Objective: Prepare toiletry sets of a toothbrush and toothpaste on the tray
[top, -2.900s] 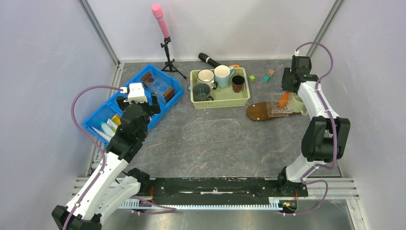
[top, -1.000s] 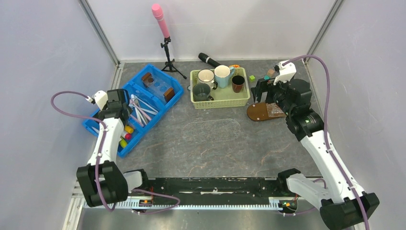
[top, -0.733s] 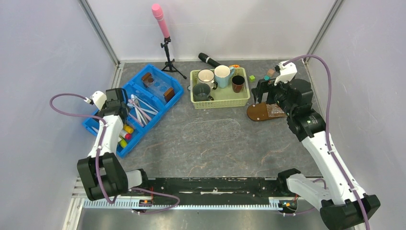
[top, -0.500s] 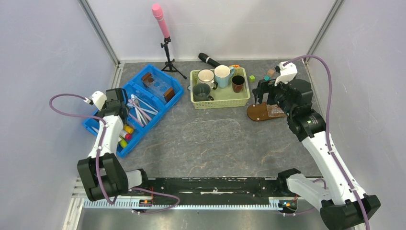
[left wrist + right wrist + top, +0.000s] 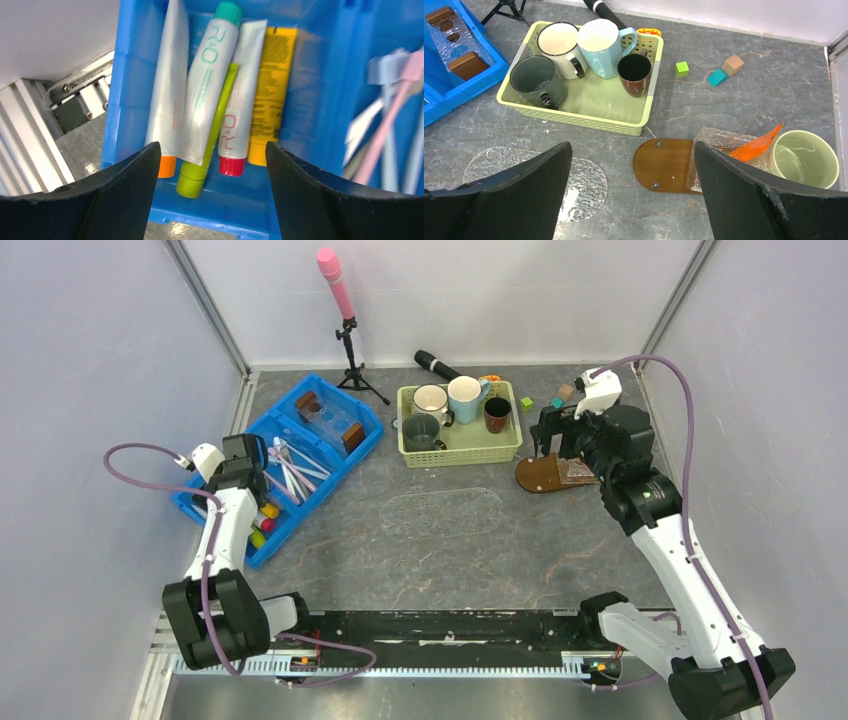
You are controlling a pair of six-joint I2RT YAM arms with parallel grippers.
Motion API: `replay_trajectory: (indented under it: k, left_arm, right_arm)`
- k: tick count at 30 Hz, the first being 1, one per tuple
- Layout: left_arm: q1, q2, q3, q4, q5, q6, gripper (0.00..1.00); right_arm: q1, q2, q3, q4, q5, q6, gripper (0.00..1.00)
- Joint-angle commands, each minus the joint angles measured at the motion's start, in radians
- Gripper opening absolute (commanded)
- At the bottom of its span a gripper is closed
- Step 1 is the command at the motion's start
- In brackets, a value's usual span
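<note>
Several toothpaste tubes (image 5: 220,90) lie side by side in the near compartment of the blue bin (image 5: 222,478), with orange, lime, red and yellow caps. My left gripper (image 5: 210,150) hangs open just above their cap ends, with nothing between its fingers. Pale toothbrushes (image 5: 395,115) lie in the compartment beside them. The brown oval tray (image 5: 664,165) lies at the right; a clear textured sheet (image 5: 719,145) covers its right end, and on that sheet lies an orange toothpaste tube (image 5: 756,145). My right gripper (image 5: 631,147) hovers open high above the tray's left end.
A pale green basket (image 5: 460,445) holding several mugs stands at the back centre. A light green cup (image 5: 805,159) sits right of the tray. A clear glassy oval plate (image 5: 442,512) lies mid-table. Small coloured blocks (image 5: 716,75), a black microphone (image 5: 435,364) and a pink one on a tripod (image 5: 345,335) stand at the back.
My left gripper has shifted a little toward the near end of the blue bin and its jaws have narrowed slightly. The right arm has risen and its gripper has opened wider.
</note>
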State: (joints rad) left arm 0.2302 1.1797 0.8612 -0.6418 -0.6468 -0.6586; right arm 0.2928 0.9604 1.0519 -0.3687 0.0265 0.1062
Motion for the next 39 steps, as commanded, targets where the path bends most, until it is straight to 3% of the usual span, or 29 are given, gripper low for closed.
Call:
replay_trajectory:
  k: [1, 6, 12, 20, 31, 39]
  left_arm:
    - [0.021, 0.046, -0.021, -0.024, -0.032, -0.044, 0.82]
    - [0.048, 0.06, -0.033, -0.013, -0.054, -0.044, 0.82]
    - [0.137, 0.135, -0.045, 0.01, 0.079, -0.075, 0.85]
    - [0.161, 0.182, -0.046, 0.053, 0.21, -0.053, 0.8]
    - [0.159, 0.147, -0.048, 0.09, 0.255, -0.011, 0.54]
    - [0.158, 0.11, -0.044, 0.071, 0.253, -0.002, 0.29]
  right_arm:
    - [0.003, -0.026, 0.024, 0.017, 0.024, -0.031, 0.98]
    - [0.003, -0.022, 0.013, 0.021, 0.026, -0.031, 0.98]
    - [0.003, -0.016, 0.011, 0.022, 0.024, -0.032, 0.98]
    - [0.003, -0.014, 0.003, 0.024, 0.034, -0.035, 0.98]
    - [0.003, -0.012, -0.003, 0.026, 0.044, -0.036, 0.98]
    - [0.003, -0.016, -0.002, 0.026, 0.044, -0.035, 0.98]
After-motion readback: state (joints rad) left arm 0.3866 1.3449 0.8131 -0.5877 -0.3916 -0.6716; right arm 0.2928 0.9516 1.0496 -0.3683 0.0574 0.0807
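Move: The toothpaste with the orange cap lies in the blue tray, its middle about 7 cm left, 2 cm back and 8 cm below the open left hand, its cap end nearer. At that height, the teal-capped toothpaste is roughly 5 cm left and level with the hand, the red-capped one 3 cm ahead and 2 cm left, the yellow one 5 cm straight ahead. From the right hand the orange-capped toothpaste is some 78 cm left, 10 cm back and 25 cm below. The left hand sinks about 7 cm into the tray's toothpaste compartment, first easing some 2 cm back and left towards the near side with the fingers wide, and tilts about 15 degrees so that they point more steeply down. Near the bottom it comes back 1 to 2 cm forward and right while the fingers close to under half open, one on each side of the orange-capped toothpaste, pinching it near the cap. ##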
